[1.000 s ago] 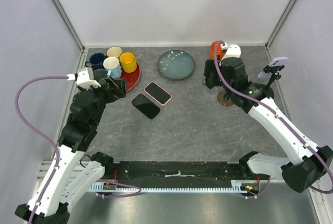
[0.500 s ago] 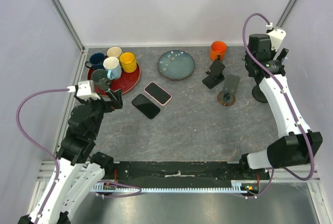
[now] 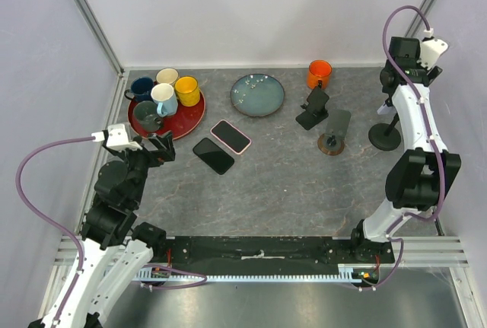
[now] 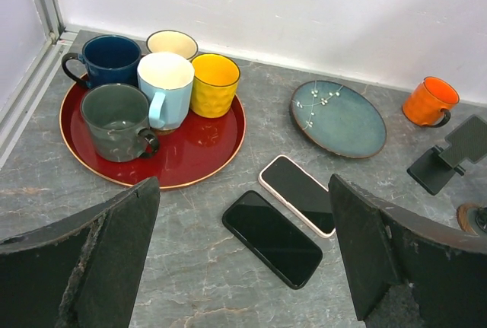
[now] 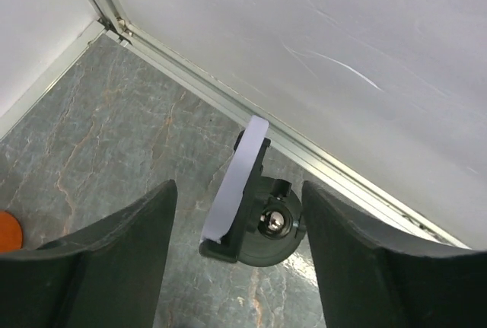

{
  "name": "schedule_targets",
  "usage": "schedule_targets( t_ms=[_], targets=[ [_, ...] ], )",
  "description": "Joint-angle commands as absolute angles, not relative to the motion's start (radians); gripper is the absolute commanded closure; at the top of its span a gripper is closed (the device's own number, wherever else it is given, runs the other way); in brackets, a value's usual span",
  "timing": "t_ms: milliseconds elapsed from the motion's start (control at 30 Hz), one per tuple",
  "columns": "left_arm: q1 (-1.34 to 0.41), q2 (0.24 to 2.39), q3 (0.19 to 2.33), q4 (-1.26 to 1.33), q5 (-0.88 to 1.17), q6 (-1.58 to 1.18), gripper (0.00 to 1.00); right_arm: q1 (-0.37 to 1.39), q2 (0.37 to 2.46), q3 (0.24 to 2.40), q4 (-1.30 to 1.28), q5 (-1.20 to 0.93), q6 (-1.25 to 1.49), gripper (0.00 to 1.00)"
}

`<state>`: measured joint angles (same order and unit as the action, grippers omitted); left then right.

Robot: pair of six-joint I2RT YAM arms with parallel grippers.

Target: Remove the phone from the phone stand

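Observation:
A pale lilac phone point(image 5: 240, 172) stands tilted on edge in a black phone stand point(image 5: 268, 230) with a round base, close to the back right corner. My right gripper point(image 5: 237, 195) hangs above it, open. One finger is on each side of the phone and neither touches it. In the top view the right arm covers most of the phone, and the stand's pole and base point(image 3: 384, 137) show. My left gripper point(image 4: 243, 256) is open and empty at the near left, to the left of two phones lying flat: a black one point(image 4: 272, 238) and a pink-edged one point(image 4: 300, 195).
A red tray point(image 3: 187, 119) with several mugs sits at the back left. Next to it are a blue plate point(image 3: 258, 94) and an orange mug point(image 3: 319, 74). Two other stands point(image 3: 312, 107) point(image 3: 333, 134) are in the middle right. The right wall and its rail point(image 5: 335, 164) run close beside the phone.
The right arm swung from the middle stands to the back right corner, above the phone. Its jaws have narrowed a little. The left arm drew back toward the near left.

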<state>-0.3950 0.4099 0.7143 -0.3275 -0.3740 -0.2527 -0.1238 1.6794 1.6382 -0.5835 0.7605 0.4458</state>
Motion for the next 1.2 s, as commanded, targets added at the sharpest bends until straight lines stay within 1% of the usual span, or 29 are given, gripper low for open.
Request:
schedule_targets(
  t_ms=[0, 67, 167, 433, 733, 833, 867, 933, 967, 1033, 1067, 1133, 1167],
  targets=[
    [-0.402, 0.406, 0.707, -0.298, -0.402, -0.207, 0.02, -0.155, 1.718, 1.697, -0.538, 0.698, 0.503, 0.3],
    [-0.403, 0.408, 0.707, -0.296, -0.4, -0.206, 0.02, -0.163, 1.741, 1.698, -0.535, 0.686, 0.511, 0.34],
    [-0.405, 0.413, 0.706, -0.295, -0.402, -0.206, 0.02, -0.173, 1.756, 1.695, -0.535, 0.663, 0.523, 0.44],
    [-0.403, 0.42, 0.704, -0.295, -0.397, -0.206, 0.02, -0.189, 1.756, 1.655, -0.523, 0.618, 0.54, 0.45],
    [-0.403, 0.413, 0.703, -0.293, -0.397, -0.206, 0.02, -0.204, 1.735, 1.611, -0.522, 0.595, 0.525, 0.54],
    [-0.403, 0.411, 0.703, -0.295, -0.396, -0.206, 0.02, -0.207, 1.723, 1.6, -0.52, 0.594, 0.512, 0.6],
    [-0.403, 0.413, 0.703, -0.293, -0.394, -0.206, 0.02, -0.209, 1.717, 1.597, -0.522, 0.595, 0.508, 0.64],
    [-0.403, 0.411, 0.703, -0.293, -0.393, -0.206, 0.02, -0.209, 1.697, 1.592, -0.522, 0.597, 0.491, 0.69],
    [-0.403, 0.411, 0.701, -0.293, -0.391, -0.206, 0.02, -0.21, 1.686, 1.586, -0.522, 0.598, 0.485, 0.75],
    [-0.405, 0.413, 0.701, -0.293, -0.388, -0.206, 0.02, -0.209, 1.655, 1.578, -0.52, 0.606, 0.473, 0.81],
    [-0.405, 0.413, 0.701, -0.291, -0.387, -0.206, 0.02, -0.209, 1.643, 1.566, -0.52, 0.607, 0.463, 0.88],
    [-0.405, 0.411, 0.701, -0.293, -0.387, -0.206, 0.03, -0.209, 1.6, 1.552, -0.518, 0.618, 0.46, 0.92],
    [-0.405, 0.413, 0.701, -0.291, -0.387, -0.206, 0.03, -0.209, 1.583, 1.53, -0.514, 0.62, 0.459, 0.98]
  ],
)
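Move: The lavender phone is held edge-up in the tall black stand just under the right hand: its middle lies about 7 cm below, 2 cm ahead and 2 cm to the right. That stand's base is roughly 25 cm below the hand, 2 cm back and 3 cm right. The orange mug stands some 20 cm ahead and 22 cm left, the copper-based stand 5 cm back and 19 cm left. From the left hand, the phone is about 20 cm ahead, 77 cm right and 10 cm lower. The right hand, fingers slanting forward, right and down, sinks about 5 cm onto the lavender phone, easing some 2 cm forward and 1 cm right on the way and coming most of that 2 cm back near the end, while the fingertips tip slightly further down. Its part-open fingers straddle the phone's upward-facing long edge and close from about three-quarters to a quarter open, pinching the phone by its two broad faces. ##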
